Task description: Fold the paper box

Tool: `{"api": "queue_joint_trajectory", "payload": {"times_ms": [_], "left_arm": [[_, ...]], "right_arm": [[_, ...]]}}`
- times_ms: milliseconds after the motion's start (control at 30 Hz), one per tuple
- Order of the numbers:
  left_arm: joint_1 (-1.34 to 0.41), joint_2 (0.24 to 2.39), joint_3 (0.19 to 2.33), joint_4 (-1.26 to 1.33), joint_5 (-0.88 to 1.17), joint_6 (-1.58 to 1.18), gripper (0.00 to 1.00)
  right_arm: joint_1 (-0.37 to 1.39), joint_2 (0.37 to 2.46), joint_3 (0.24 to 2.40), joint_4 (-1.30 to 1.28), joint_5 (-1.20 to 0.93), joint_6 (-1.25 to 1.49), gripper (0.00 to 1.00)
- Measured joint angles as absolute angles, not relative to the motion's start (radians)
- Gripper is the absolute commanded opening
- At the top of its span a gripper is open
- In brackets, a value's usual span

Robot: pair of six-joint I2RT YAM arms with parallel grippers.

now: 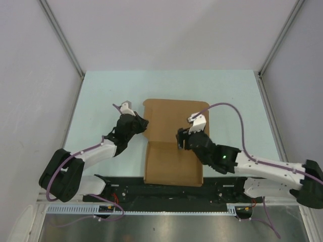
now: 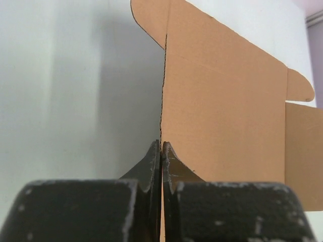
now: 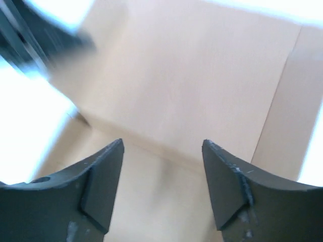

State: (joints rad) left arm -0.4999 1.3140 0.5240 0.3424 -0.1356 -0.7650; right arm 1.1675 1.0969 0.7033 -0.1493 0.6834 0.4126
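The paper box [image 1: 169, 117] is a brown cardboard sheet lying in the middle of the table, with a crease across it. My left gripper [image 1: 144, 125] is at the sheet's left edge. In the left wrist view the gripper [image 2: 161, 147] is shut on that thin edge of the paper box [image 2: 222, 111], and a rounded tab [image 2: 299, 86] sticks out on the right. My right gripper [image 1: 180, 139] hovers over the sheet's middle. In the right wrist view the gripper [image 3: 162, 146] is open above the cardboard [image 3: 192, 75], with nothing between its fingers.
The pale green table [image 1: 101, 96] is bounded by grey walls and metal posts [image 1: 63, 38] at the back corners. A black rail [image 1: 166, 192] runs along the near edge. A purple cable [image 1: 237, 113] arcs over the right arm. The right arm shows blurred [image 3: 40, 35].
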Motion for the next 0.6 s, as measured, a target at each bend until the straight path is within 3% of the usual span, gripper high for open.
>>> {"api": "queue_joint_trajectory", "payload": {"times_ms": [100, 233, 600], "left_arm": [[-0.500, 1.286, 0.524, 0.377, -0.152, -0.734, 0.00], [-0.501, 1.277, 0.524, 0.453, -0.186, -0.707, 0.00], [-0.501, 1.340, 0.488, 0.704, -0.257, -0.672, 0.00]], "right_arm": [[1.100, 0.985, 0.794, -0.146, 0.691, 0.379, 0.74], [0.863, 0.920, 0.822, -0.146, 0.671, 0.359, 0.78], [0.413, 1.110, 0.793, -0.104, 0.332, 0.389, 0.90]]}}
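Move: The left fingers are already shut on the lid's left edge. The lid's middle lies about 12 cm to their right and the box tray's some 17 cm back and 12 cm right. The right hand, empty, is heading for the lid's right side flap, about 9 cm ahead, 11 cm right and 8 cm below; the lid's middle is some 9 cm ahead and 3 cm left, the tray's 8 cm back, 4 cm left. Still pinching the lid's left edge, the left hand lifts it about 5 cm and carries it 3 or 4 cm forward, tipping its fingers up. The right hand arcs fast up and over to the right and forward, then sinks beside the lid's right side flap, about 20 cm away across the table, turning clockwise some 25 degrees as its fingers open wider, touching nothing visible at the end. ##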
